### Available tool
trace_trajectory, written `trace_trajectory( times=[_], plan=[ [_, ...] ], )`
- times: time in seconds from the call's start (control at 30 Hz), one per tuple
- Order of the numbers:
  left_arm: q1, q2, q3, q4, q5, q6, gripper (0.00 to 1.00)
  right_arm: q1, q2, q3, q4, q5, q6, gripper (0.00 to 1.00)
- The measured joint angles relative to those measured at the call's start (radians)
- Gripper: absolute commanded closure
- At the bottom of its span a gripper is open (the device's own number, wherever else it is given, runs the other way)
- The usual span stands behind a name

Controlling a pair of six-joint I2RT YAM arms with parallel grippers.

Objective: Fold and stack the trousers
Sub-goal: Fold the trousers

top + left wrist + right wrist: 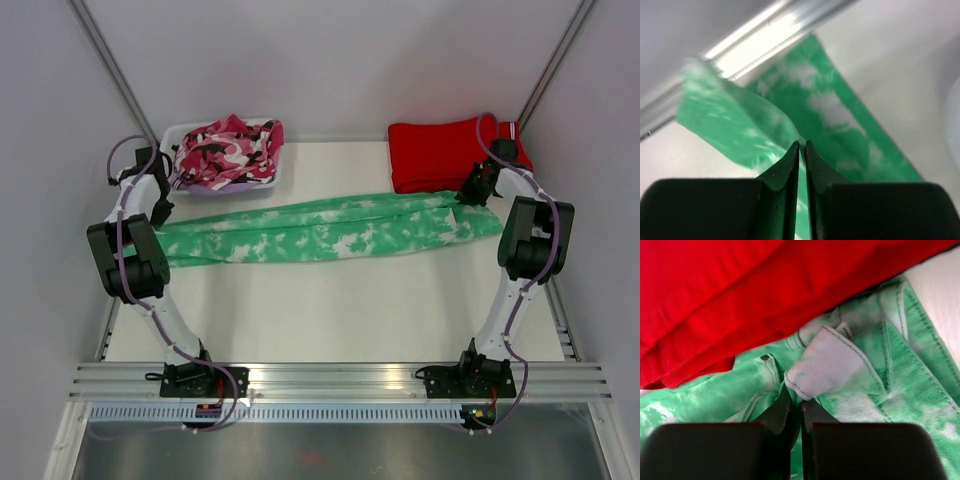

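Note:
The mint green tie-dye trousers (330, 228) lie stretched out flat across the table, legs to the left and waist to the right. My left gripper (160, 210) is low over the leg end. In the left wrist view a blurred fold of the trousers (840, 115) rises to the left gripper (802, 144). Its jaws stand a thin slit apart, and I cannot tell whether cloth is still pinched. My right gripper (470, 195) is at the waist end. In the right wrist view the right gripper (796, 402) is shut on the waistband of the trousers (865, 365).
Folded red trousers (440, 155) lie at the back right, their edge over the green waist (740, 290). A pink camouflage garment (228, 150) fills a white basin (172, 133) at the back left. A metal rail (765, 35) runs along the table's left edge.

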Motion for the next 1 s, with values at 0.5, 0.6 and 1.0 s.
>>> trace_trajectory(
  times=[0.5, 0.6, 1.0],
  plan=[
    [-0.003, -0.125, 0.035, 0.076, -0.007, 0.158, 0.04, -0.007, -0.077, 0.012, 0.063, 0.048, -0.072, 0.02],
    [-0.056, -0.318, -0.124, 0.087, 0.072, 0.151, 0.03, 0.002, -0.254, -0.096, 0.089, 0.028, -0.075, 0.02],
    [-0.098, -0.655, -0.695, 0.2, 0.386, 0.011, 0.03, 0.011, -0.603, -0.704, 0.172, 0.129, 0.079, 0.04]
  ],
)
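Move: The trousers' near edge lies about 12 cm back and 5 cm right of the left hand, some 5 below; from the right hand it is roughly 12 back, 4 right and 3 below. Both hands still pinch the trousers' far edge. The laundry basket stands about 22 cm ahead and 18 right of the left hand; the red stack's middle is some 12 ahead and 2 left of the right hand, at about its height. The trousers' far edge gets a last short tug, the left hand forward, left and up about 5 cm, the right slightly forward and right; then both grippers open wide and let it go. They rise clear, swing back over the cloth and sink at its near edge, the left also well to the right, the right almost straight back some 16 cm. ##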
